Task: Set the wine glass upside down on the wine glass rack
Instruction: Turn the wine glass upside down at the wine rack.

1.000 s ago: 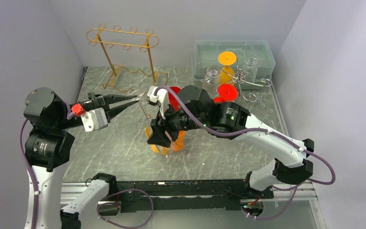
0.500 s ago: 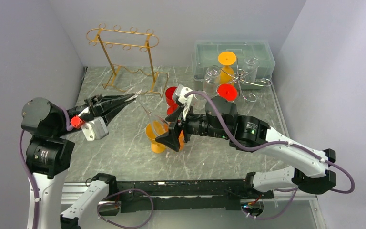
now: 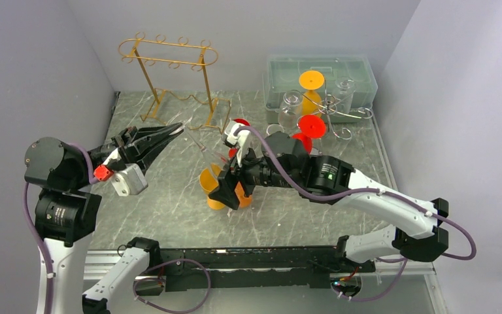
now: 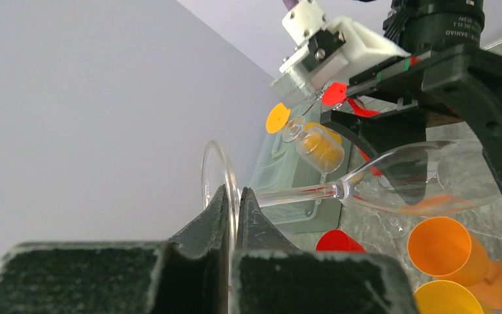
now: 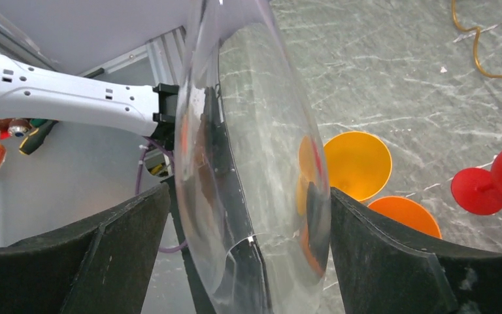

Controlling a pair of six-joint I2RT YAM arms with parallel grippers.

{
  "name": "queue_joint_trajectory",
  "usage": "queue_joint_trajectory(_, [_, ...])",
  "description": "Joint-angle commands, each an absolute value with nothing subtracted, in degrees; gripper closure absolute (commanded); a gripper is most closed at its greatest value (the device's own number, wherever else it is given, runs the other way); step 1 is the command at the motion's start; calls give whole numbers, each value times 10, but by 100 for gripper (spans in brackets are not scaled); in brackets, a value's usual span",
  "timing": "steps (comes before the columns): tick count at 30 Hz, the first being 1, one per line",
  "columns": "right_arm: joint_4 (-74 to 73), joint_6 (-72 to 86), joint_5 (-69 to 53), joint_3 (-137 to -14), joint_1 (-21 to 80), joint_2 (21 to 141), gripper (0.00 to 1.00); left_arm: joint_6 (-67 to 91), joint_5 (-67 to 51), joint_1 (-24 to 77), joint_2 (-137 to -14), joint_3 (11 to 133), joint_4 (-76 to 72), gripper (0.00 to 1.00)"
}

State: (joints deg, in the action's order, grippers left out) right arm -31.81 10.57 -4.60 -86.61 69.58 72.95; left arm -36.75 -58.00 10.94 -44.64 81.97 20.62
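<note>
A clear wine glass lies roughly level in the air, and my left gripper is shut on the rim of its round foot. In the top view the left gripper points right, with the wine glass slanting down toward my right gripper. The right gripper is open and straddles the bowl; a gap shows at its left finger. The golden wine glass rack stands upright at the back left, with nothing hanging on it.
Orange plastic glasses lie under the right gripper and red ones sit behind it. At the back right an orange glass hangs upside down with clear glasses on a silver wire rack, in front of a clear bin. The gold rack's wavy foot shows at the right wrist view's upper right.
The right gripper has opened away from the bowl. The left gripper has closed on the glass's foot and tipped upward slightly; the right arm shifted a little left.
</note>
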Motion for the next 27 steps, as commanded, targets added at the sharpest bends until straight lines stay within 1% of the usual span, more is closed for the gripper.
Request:
queue_joint_trajectory(1, [-307, 105, -46, -889, 696, 730, 19, -383, -577, 108, -440, 828, 195, 100])
queue_joint_trajectory(3, [-297, 105, -26, -878, 696, 717, 36, -385, -581, 108, -438, 829, 203, 100])
queue_joint_trajectory(4, [-289, 102, -13, -867, 696, 708, 49, -387, -583, 108, -438, 830, 208, 100])
queue_joint_trajectory(5, [-279, 100, 5, -856, 696, 695, 64, -385, -584, 108, -438, 830, 211, 100])
queue_joint_trajectory(6, [-266, 99, 27, -840, 696, 681, 78, -382, -584, 108, -437, 828, 210, 98])
queue_joint_trajectory(7, [-253, 95, 48, -822, 696, 664, 84, -376, -585, 108, -437, 826, 209, 69])
queue_joint_trajectory(8, [-238, 90, 66, -805, 696, 645, 85, -377, -587, 108, -438, 827, 214, 52])
queue_joint_trajectory(9, [-225, 84, 85, -786, 696, 627, 86, -378, -590, 108, -438, 828, 220, 44])
queue_joint_trajectory(12, [-204, 66, 146, -730, 695, 560, 90, -372, -586, 108, -439, 826, 221, 26])
queue_joint_trajectory(13, [-205, 61, 163, -716, 695, 540, 91, -372, -583, 108, -440, 827, 222, 23])
queue_joint_trajectory(18, [-258, 54, 263, -664, 695, 439, 93, -362, -577, 108, -443, 824, 218, 21])
queue_joint_trajectory(22, [-300, 59, 348, -616, 695, 345, 98, -357, -579, 108, -446, 818, 214, 20])
queue_joint_trajectory(24, [-326, 67, 409, -601, 695, 311, 100, -352, -580, 108, -446, 811, 207, 20])
queue_joint_trajectory(25, [-339, 73, 460, -592, 695, 295, 100, -350, -581, 108, -447, 809, 205, 20])
queue_joint_trajectory(27, [-363, 93, 524, -574, 695, 266, 100, -347, -583, 108, -449, 803, 200, 20])
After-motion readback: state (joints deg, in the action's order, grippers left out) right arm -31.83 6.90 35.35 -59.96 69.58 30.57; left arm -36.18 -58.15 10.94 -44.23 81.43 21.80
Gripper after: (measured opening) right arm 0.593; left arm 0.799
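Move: The wine glass hangs slanted, foot up, its foot still pinched in my left hand. Its bowl sits right between my open right fingers, about 15 cm below my left hand, 7 cm right and 3 back. From my right hand, the rack's top is about 21 cm ahead and 25 right, nearly level; the hung red glass is 14 ahead, 19 right, 10 lower. The standing yellow and orange glasses are 10 ahead, 29 below, 4 left and 4 right. I close my right fingers on the bowl, and only then spread my left fingers wide to let go of the foot, keeping that hand where it is. With the bowl held, I swing my right hand some 22 cm to the right and a little forward at nearly the same height, towards the rack, turning it about 40 degrees clockwise with the fingers tipping up. ##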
